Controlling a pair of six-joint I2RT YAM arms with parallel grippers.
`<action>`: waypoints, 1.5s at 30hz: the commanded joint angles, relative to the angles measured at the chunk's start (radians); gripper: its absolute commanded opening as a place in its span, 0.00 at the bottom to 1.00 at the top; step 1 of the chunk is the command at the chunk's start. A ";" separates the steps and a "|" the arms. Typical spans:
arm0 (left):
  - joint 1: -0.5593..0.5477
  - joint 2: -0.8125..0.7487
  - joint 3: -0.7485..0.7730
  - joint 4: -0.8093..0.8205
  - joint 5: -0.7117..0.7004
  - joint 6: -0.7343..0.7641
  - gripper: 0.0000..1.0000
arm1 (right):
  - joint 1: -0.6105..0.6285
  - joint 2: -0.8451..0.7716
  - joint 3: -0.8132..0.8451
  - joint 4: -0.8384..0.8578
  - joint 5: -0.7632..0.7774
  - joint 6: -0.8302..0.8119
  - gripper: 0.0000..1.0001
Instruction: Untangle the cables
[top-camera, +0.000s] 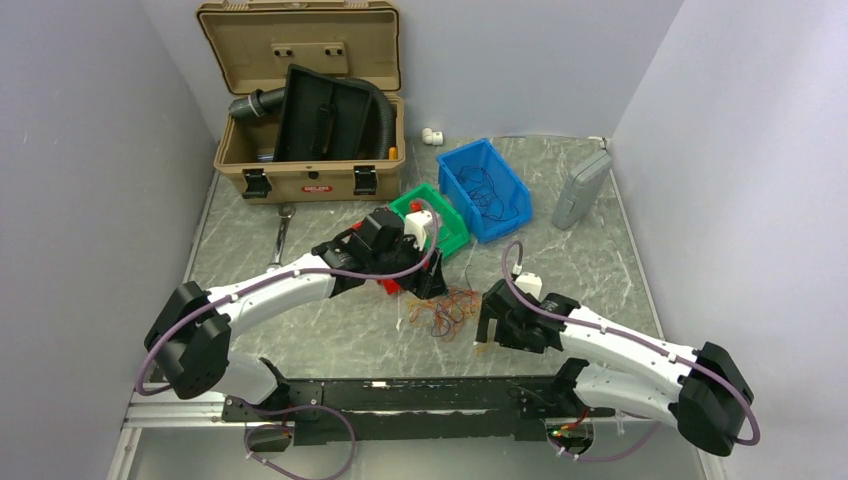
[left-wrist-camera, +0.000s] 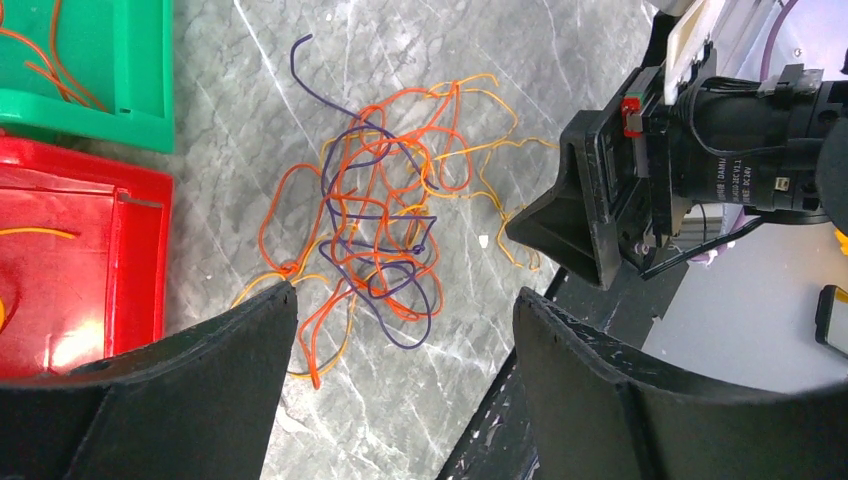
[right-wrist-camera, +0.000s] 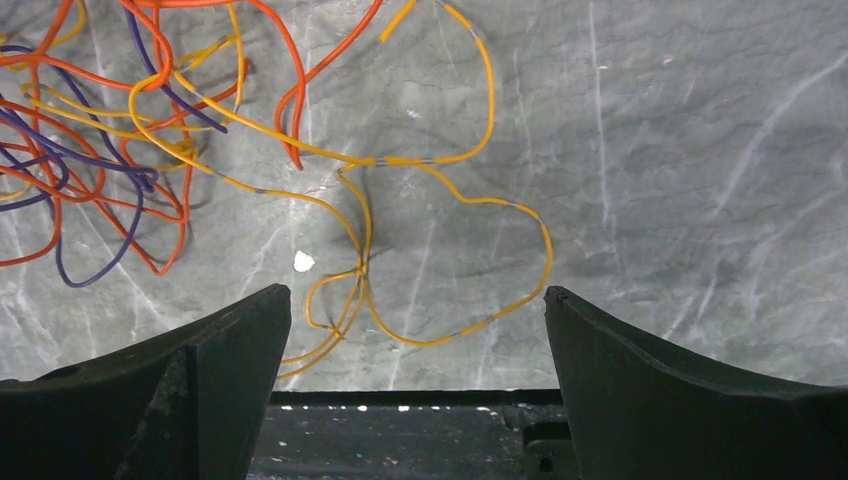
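Note:
The cables (top-camera: 447, 311) lie in a loose tangle of thin orange, yellow and purple wires on the marble table, between my two grippers. My left gripper (top-camera: 428, 280) hovers just behind the tangle, open and empty. In the left wrist view its fingers frame the near side of the cables (left-wrist-camera: 385, 230), and the gripper (left-wrist-camera: 407, 293) holds nothing. My right gripper (top-camera: 488, 328) stands open to the right of the pile. The right wrist view has a yellow cable loop (right-wrist-camera: 450, 200) lying ahead of that gripper (right-wrist-camera: 417, 291), with the orange and purple knot (right-wrist-camera: 90, 150) at the upper left.
A green bin (top-camera: 447, 222) and a red bin (left-wrist-camera: 80, 250) sit just behind the tangle, and a blue bin (top-camera: 487, 190) with dark wires stands farther back. A tan toolbox (top-camera: 300, 120) holding a black hose is at the back left. A grey case (top-camera: 581, 188) lies at the right, and a black rail (top-camera: 400, 395) runs along the near edge.

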 joint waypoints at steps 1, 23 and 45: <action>-0.003 -0.015 -0.025 0.059 0.021 -0.002 0.82 | 0.021 0.005 -0.027 0.063 -0.020 0.080 1.00; -0.001 -0.145 -0.096 -0.029 -0.088 0.043 0.82 | 0.138 0.129 0.161 0.093 0.021 -0.039 0.00; -0.009 0.005 -0.105 0.275 0.088 -0.042 0.81 | 0.138 -0.052 1.069 -0.022 -0.045 -0.308 0.00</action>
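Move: Just left of the open right hand, some 2 cm over and 2 cm below it, a knotted bit of yellow cable lies on the table. The orange and purple tangle is about 11 cm left and 6 cm forward of that hand, just as low, and the green box roughly 17 cm left and 27 cm forward. From the left hand the yellow knot is about 13 cm right, 9 cm back and 14 cm down. Sinking about 2 cm and easing left, the right hand shuts its fingers on the yellow cable, then whips it up some 35 cm and 10 cm left, turning about 50 degrees until the fingers point forward-left and only slightly down. The open left hand drifts about 3 cm left by the tangle, then most of the way back. ##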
